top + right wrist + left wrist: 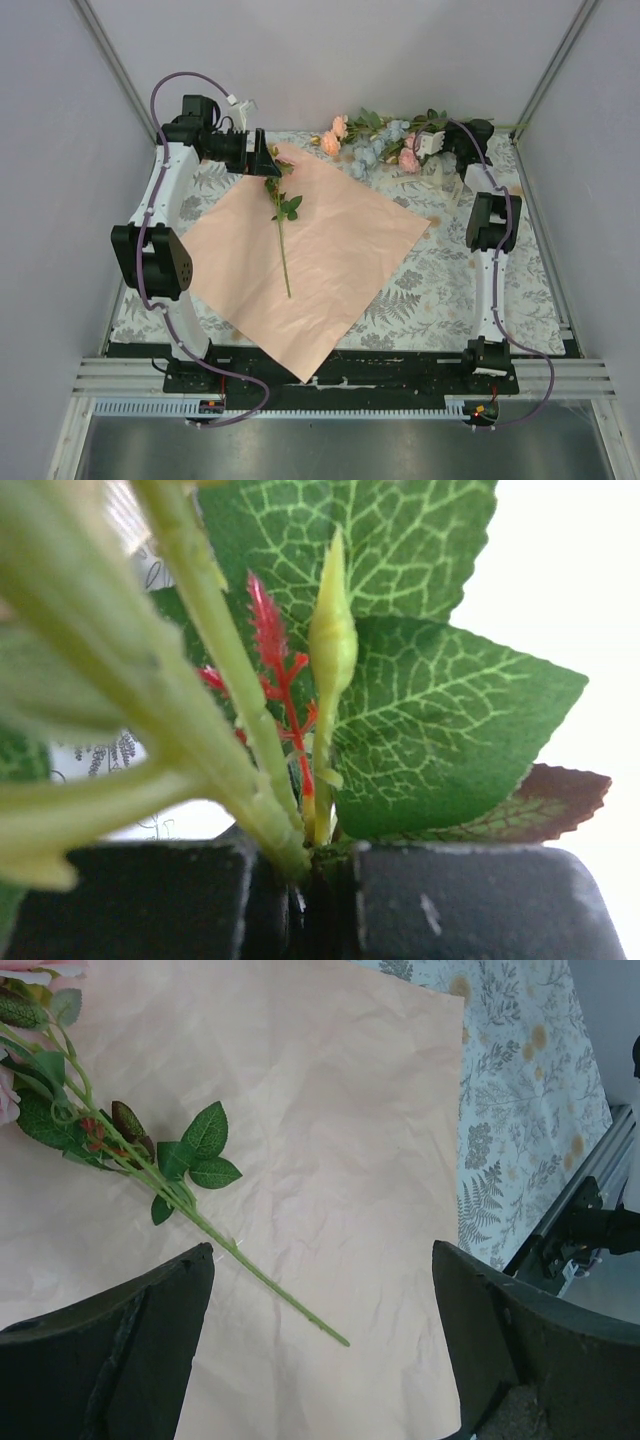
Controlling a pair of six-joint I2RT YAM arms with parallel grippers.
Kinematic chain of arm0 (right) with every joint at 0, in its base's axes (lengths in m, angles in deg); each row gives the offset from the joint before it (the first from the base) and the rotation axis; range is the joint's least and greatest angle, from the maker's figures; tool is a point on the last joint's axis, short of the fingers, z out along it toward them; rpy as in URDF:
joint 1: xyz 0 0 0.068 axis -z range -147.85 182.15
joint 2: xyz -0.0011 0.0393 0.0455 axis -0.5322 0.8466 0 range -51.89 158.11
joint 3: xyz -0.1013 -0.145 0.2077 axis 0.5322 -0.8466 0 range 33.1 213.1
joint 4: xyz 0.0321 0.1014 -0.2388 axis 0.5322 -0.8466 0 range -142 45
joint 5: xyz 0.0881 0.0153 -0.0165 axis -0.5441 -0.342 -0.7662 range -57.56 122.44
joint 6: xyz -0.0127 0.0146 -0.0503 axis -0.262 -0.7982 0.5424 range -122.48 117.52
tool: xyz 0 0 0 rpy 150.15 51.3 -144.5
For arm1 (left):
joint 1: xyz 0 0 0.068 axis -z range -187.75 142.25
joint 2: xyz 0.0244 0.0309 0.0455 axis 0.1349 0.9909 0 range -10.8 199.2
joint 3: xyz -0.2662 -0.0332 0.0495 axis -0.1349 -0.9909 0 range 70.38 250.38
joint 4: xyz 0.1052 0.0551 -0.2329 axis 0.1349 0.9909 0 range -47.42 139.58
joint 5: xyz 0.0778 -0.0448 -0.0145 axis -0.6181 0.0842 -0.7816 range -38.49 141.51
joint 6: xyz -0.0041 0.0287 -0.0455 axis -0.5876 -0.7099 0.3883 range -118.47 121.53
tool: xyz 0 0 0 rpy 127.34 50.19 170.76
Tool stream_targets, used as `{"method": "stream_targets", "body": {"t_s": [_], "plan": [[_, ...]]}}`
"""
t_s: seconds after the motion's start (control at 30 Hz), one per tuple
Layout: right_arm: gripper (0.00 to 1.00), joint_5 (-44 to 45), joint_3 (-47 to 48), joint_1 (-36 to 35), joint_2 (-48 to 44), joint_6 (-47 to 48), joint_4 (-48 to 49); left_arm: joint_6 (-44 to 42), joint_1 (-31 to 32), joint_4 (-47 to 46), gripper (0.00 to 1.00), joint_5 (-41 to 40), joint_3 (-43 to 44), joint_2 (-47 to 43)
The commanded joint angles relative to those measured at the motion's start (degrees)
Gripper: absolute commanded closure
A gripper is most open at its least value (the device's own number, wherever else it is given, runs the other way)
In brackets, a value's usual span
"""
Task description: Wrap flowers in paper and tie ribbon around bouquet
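Note:
The salmon-pink paper (320, 255) lies flat as a diamond on the table. One rose stem (282, 235) rests on it, bloom toward the far left corner. My left gripper (262, 158) hovers over that corner, open and holding nothing. In the left wrist view its fingers (120, 1360) stand wide apart above the paper (330, 1110) and the stem (240, 1260). The other flowers (385, 140) lie in a pile at the back. My right gripper (432, 143) is in that pile, shut on a green stem (235, 710) beside a leaf (430, 710). A cream ribbon (425, 180) lies near the pile.
A floral-print tablecloth (450, 290) covers the table around the paper. Grey walls close in the left, right and back sides. A metal rail (330, 385) runs along the near edge by the arm bases.

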Motion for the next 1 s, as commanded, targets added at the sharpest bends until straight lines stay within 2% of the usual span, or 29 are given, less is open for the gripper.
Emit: {"method": "stream_targets", "body": {"t_s": [0.0,0.2,0.33,0.57,0.6,0.8,0.97], "plan": [[1.0,2.3,-6.47,0.2,-14.59,-9.21,9.82,1.36,-0.15,-0.41,0.04,0.16,2.43,-2.53],[1.0,2.66,-15.35,1.87,-31.82,-20.46,7.1,2.68,-0.32,-2.95,0.04,-0.98,1.99,-4.9],[1.0,0.9,-20.54,2.4,-42.28,-28.28,1.48,3.38,-0.85,-3.66,0.04,-1.86,2.25,-6.4],[1.0,-4.45,-27.49,2.31,-61.27,-44.18,-18.71,6.46,-3.31,-5.85,0.04,-0.11,-1.34,-10.26],[1.0,-5.68,-27.32,2.31,-63.03,-46.3,-22.31,6.46,-5.14,-6.2,0.04,0.77,-2.13,-10.79],[1.0,-17.53,-31.09,0.47,-74.37,-65.09,-39.64,8.21,-6.74,-8.75,0.04,2.44,-5.21,-13.87],[1.0,-33.25,-39.86,-1.99,-80.97,-85.3,-44.14,8.3,-8.23,-12.69,0.06,15.52,-5.92,-15.36]]}}
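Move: My right fingers already grip the stems of the flower bunch at the far right of the table. Its blue blooms lie some 24 cm to their left and 4 cm nearer me; the cream ribbon is about 10 cm back and 9 cm left. The paper's middle is roughly 37 cm back, 43 cm left; the lone rose stem on it is 23 cm back, 48 cm left. From my open left hand, the paper's middle lies 20 cm below, 5 cm back and 8 cm right. I keep the stems pinched in my right hand and whip the bunch off the table, climbing about 40 cm, at first almost straight up, then sweeping back over the table some 30 cm and finally left 10 cm while sinking slightly. The wrist rolls nearly 60 degrees, left side rising, to turn the blooms upwards. Meanwhile my left hand, still open, backs off 7 cm up and a little left. ##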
